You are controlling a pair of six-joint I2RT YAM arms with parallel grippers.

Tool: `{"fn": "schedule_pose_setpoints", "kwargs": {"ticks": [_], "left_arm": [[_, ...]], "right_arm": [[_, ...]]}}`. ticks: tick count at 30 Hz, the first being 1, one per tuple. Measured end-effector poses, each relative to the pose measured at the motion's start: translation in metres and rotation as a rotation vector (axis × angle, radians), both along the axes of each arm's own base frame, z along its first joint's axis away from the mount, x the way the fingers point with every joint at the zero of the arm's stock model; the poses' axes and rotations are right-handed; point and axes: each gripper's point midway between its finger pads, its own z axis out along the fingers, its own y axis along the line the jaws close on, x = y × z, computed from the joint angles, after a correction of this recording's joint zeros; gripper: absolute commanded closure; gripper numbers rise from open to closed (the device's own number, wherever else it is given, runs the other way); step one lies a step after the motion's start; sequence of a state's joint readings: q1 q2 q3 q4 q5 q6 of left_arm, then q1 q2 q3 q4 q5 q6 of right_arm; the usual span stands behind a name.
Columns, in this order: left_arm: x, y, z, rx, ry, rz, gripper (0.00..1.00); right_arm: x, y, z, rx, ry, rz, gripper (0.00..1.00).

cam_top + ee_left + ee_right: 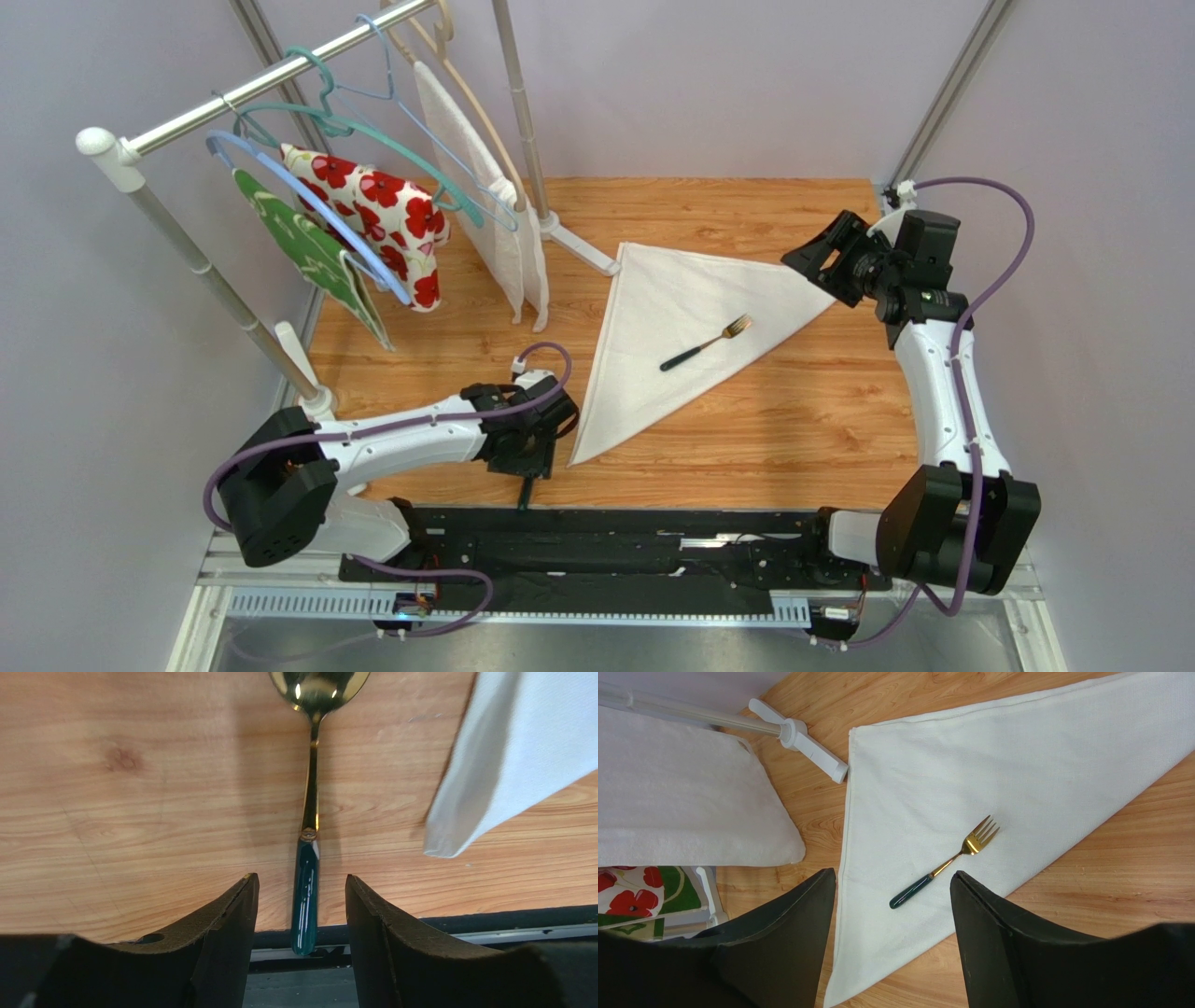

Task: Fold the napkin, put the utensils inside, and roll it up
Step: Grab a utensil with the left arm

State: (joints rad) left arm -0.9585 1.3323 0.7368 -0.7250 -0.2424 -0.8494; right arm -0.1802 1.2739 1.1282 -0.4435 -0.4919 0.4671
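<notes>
The napkin (673, 329) lies on the wooden table folded into a triangle, its near corner (505, 749) showing in the left wrist view. A fork (706, 343) with a dark green handle and gold head rests on the napkin (1018, 770). A matching spoon (309, 812) lies on bare wood left of the napkin, its handle sticking out over the table's near edge. My left gripper (300, 878) is low at that edge, open, with the spoon handle between its jaws and a gap on each side. My right gripper (892, 875) hangs open and empty, raised over the napkin's far right corner (821, 259).
A clothes rack at the back left carries hangers with a red-flowered cloth (379, 210), a green cloth (302, 245) and a textured white cloth (484, 182). Its white foot (575, 245) reaches close to the napkin's top corner. A black rail (631, 525) runs along the near edge.
</notes>
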Motion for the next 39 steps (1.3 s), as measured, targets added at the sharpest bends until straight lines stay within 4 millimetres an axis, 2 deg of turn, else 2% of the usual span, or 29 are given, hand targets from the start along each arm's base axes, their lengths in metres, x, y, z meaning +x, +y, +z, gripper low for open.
{"fn": "schedule_pose_setpoints", "kwargs": {"ticks": [4, 8, 9, 11, 12, 15, 22, 24, 25, 28, 30, 32, 35, 39], "left_arm": [[-0.016, 0.01, -0.017, 0.011, 0.05, 0.016, 0.5], [-0.017, 0.007, -0.018, -0.033, 0.042, 0.025, 0.61], [-0.017, 0.006, -0.018, -0.038, 0.041, 0.023, 0.7], [-0.016, 0.003, -0.018, -0.051, 0.038, 0.022, 0.77], [-0.016, 0.001, -0.018, -0.058, 0.037, 0.021, 0.86], [-0.015, -0.004, -0.019, -0.074, 0.038, 0.014, 1.0], [-0.01, -0.005, -0.016, -0.054, 0.027, 0.001, 1.0], [-0.004, -0.005, -0.009, -0.028, 0.004, -0.028, 1.0], [0.004, -0.009, 0.001, -0.021, -0.029, -0.051, 1.0], [0.033, -0.037, 0.032, -0.047, -0.126, -0.121, 1.0], [0.061, -0.071, 0.057, -0.087, -0.199, -0.189, 1.0], [0.083, -0.106, 0.072, -0.13, -0.25, -0.262, 1.0], [0.11, -0.154, 0.077, -0.168, -0.3, -0.379, 1.0], [0.135, -0.201, 0.06, -0.164, -0.31, -0.515, 1.0]], "right_arm": [[0.0, 0.0, 0.0, 0.0, 0.0, 0.0, 0.35], [0.0, 0.0, 0.0, 0.0, 0.0, 0.0, 0.35], [0.0, 0.0, 0.0, 0.0, 0.0, 0.0, 0.35], [0.0, 0.0, 0.0, 0.0, 0.0, 0.0, 0.35], [0.0, 0.0, 0.0, 0.0, 0.0, 0.0, 0.35], [0.0, 0.0, 0.0, 0.0, 0.0, 0.0, 0.35], [0.0, 0.0, 0.0, -0.001, 0.0, 0.0, 0.35], [0.0, 0.0, 0.0, -0.001, 0.0, 0.0, 0.35], [0.0, 0.0, 0.0, -0.001, 0.0, 0.0, 0.35], [0.0, 0.0, 0.0, -0.001, 0.0, 0.0, 0.35], [0.0, 0.0, 0.0, -0.001, 0.0, 0.0, 0.35], [0.0, 0.0, 0.0, 0.0, 0.001, -0.001, 0.35], [-0.001, 0.0, 0.001, -0.001, -0.002, -0.001, 0.35], [-0.003, 0.0, 0.004, -0.002, -0.01, -0.001, 0.35]]}}
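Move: The spoon lies almost fore-and-aft between the open left fingers, its middle about 2 cm ahead, 1 cm right and 2 cm below. The napkin's near corner is some 7 cm to the right and 1 cm ahead of that hand. The fork, already on the napkin, lies roughly 21 cm ahead and 28 cm right. From the idle right hand, the spoon is about 42 cm left, 20 cm back and 23 cm down. Settle the left gripper about 2 cm down and back onto the spoon's dark handle, then close the fingers to pinch it. Lift and carry the spoon some 20 cm right and 15 cm forward over the napkin towards the fork, turning about 30 degrees clockwise with the fingertips tilting forward, and start sinking at the end. ##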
